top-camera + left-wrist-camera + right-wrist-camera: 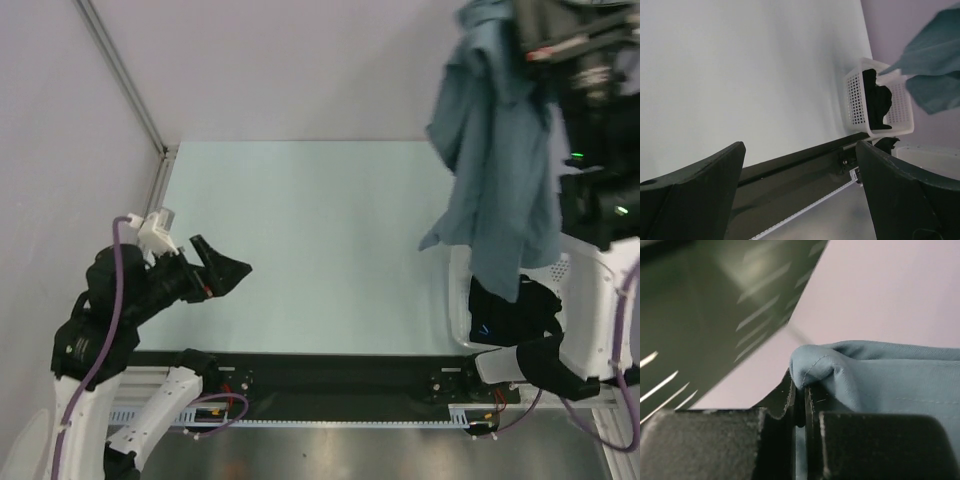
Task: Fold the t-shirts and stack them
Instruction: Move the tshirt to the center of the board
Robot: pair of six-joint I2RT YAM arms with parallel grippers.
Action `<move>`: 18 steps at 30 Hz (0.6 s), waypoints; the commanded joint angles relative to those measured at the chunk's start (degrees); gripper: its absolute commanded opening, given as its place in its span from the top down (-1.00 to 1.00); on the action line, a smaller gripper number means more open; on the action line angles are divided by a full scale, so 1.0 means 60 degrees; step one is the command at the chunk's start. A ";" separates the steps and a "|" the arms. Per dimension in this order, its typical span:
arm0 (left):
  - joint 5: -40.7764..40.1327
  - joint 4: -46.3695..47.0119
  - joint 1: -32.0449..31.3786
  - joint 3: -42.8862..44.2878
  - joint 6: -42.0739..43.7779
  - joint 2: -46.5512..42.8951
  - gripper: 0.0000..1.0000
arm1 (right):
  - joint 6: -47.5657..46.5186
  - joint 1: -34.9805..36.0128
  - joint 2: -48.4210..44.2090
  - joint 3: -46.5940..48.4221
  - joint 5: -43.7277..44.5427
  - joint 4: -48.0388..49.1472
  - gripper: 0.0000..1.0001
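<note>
A slate grey-blue t-shirt (495,160) hangs in the air at the right, bunched and dangling over the basket. My right gripper (799,387) is shut on a folded edge of that grey-blue t-shirt (880,385), high up near the top right corner of the top view. A black t-shirt (510,310) lies crumpled inside the white basket (457,300); it also shows as the black t-shirt (877,102) in the left wrist view. My left gripper (228,272) hovers high above the left of the table, open and holding nothing, its fingers (700,185) wide apart.
The white lattice basket (856,100) stands at the table's near right corner. A pale green table top (310,240) stretches between the arms. A metal post (125,75) runs along the left wall. A black rail (330,385) edges the near side.
</note>
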 commanded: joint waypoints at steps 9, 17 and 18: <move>-0.1366 -0.2027 0.0060 0.1462 -0.0689 -0.1672 -0.97 | -0.0593 0.5714 -0.1113 -0.7763 -0.1789 -0.1105 -0.22; -0.0859 -0.0519 0.0060 -0.0803 -0.0995 -0.0853 -0.47 | -0.3769 0.5055 -0.2506 -1.1721 -0.2111 -0.4791 -0.65; -0.0435 0.0161 0.0060 -0.1779 -0.1228 -0.0721 -0.36 | -0.4034 0.5040 -0.2550 -1.2043 -0.2169 -0.4909 -0.63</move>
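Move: The right gripper, high up, still holds the blue t-shirt. From it the board's center lies about 21 cm to its left, nearly level fore and aft and some 72 cm down. The white basket is roughly 12 cm back and 17 cm to its right; the black cloth inside sits about 14 cm back and 14 cm right, also far below. From the left gripper the board's center is some 12 cm ahead, 18 cm right and 32 cm below. Fling the right gripper down about 50 cm and left some 25 cm, slightly forward first, towards the board's center, opening the fingers early to let go of the t-shirt; then draw back and a little right, tipping the fingers downward. Ease the empty left gripper back about 6 cm, slightly up and left, then forward and down as its fingers begin closing. ##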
